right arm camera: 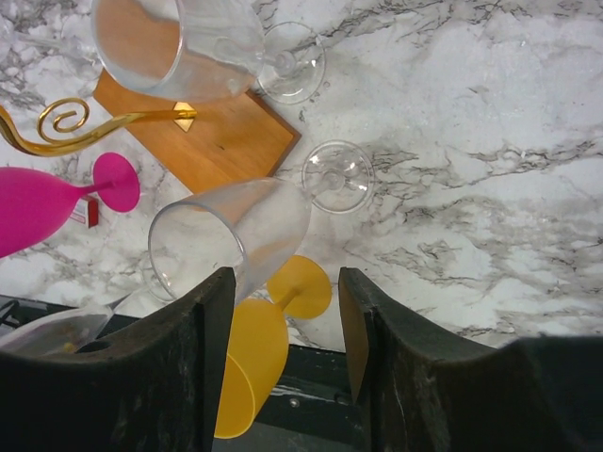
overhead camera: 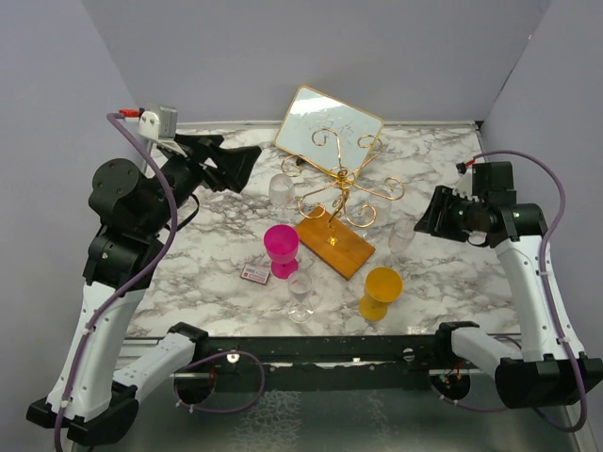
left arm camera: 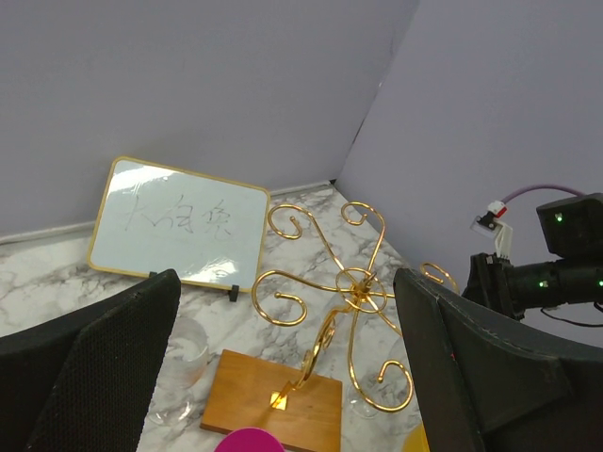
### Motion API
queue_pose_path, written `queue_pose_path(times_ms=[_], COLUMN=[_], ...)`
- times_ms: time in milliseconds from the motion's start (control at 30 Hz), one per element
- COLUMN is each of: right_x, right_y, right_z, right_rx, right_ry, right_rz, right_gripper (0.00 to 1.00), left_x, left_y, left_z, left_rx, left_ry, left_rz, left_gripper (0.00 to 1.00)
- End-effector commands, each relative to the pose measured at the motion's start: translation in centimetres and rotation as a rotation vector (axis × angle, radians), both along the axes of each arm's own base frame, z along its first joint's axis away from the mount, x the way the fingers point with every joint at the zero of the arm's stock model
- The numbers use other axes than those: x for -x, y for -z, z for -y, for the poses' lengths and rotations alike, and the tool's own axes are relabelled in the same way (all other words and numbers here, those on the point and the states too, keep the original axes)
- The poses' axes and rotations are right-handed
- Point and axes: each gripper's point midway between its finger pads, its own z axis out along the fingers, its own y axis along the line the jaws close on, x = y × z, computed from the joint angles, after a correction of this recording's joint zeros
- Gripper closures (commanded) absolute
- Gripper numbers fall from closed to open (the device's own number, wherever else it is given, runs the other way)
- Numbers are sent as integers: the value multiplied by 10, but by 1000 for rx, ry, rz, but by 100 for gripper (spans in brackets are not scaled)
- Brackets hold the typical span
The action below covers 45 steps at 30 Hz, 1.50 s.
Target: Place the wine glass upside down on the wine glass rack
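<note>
The wine glass rack (overhead camera: 341, 185) is gold wire with scrolled arms on an orange-brown wooden base (overhead camera: 336, 243), mid-table; no glass hangs on it. In the left wrist view the rack (left arm camera: 356, 287) shows between my wide-open left fingers. My left gripper (overhead camera: 243, 166) hovers left of the rack, empty. A clear wine glass (overhead camera: 402, 235) stands upright right of the base. My right gripper (overhead camera: 426, 213) hovers just right of it. In the right wrist view a clear wine glass (right arm camera: 240, 231) stands by the left finger (right arm camera: 203, 330) of my right gripper (right arm camera: 283, 315), which is open with nothing between its jaws.
A gold-framed whiteboard (overhead camera: 328, 127) leans behind the rack. A pink glass (overhead camera: 281, 247), a yellow glass (overhead camera: 381, 290) and three more clear glasses (overhead camera: 301, 294) (overhead camera: 281, 191) stand around the base. A small pink card (overhead camera: 254, 274) lies by the pink glass.
</note>
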Motion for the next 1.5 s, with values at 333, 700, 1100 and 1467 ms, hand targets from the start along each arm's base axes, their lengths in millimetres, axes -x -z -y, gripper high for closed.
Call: queue_pose_path(times_ms=[333, 700, 1100, 1467], right_x=[-10, -14, -10, -24], right_y=[15, 18, -16, -82], right_z=[-7, 2, 33, 62], right_rx=[116, 269, 407, 438], right_ry=[-48, -13, 80, 325], right_rz=[-40, -61, -22, 178], right_gripper=[57, 91, 99, 99], left_x=[0, 2, 1, -1], left_y=[-15, -17, -20, -28], left_z=[-3, -6, -5, 7], left_rx=[23, 24, 32, 69], left_ry=[-19, -33, -31, 32], left_rz=[44, 49, 47, 22], left_gripper=[1, 1, 1, 1])
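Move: Just left of the right hand stands the clear wine glass, its axis about 4 cm left and 1 cm ahead, its middle some 11 cm below, its rim just under the fingertips. The yellow goblet is about 11 cm back and 8 cm left; a second clear glass is 12 cm ahead and 9 cm left; the rack stands 5 cm ahead, 18 cm left. From the left hand, that wine glass lies about 33 cm right, 7 cm ahead, 37 cm down. Sinking about 3 cm with a small shift left, the right hand brings its half-open fingers astride the right side of the wine glass's rim and shuts them, pinching the thin wall. Then it climbs some 6 cm while drawing about 5 cm to the right, the wrist rolling roughly 25 degrees in all so the fingertips swing rightward. ##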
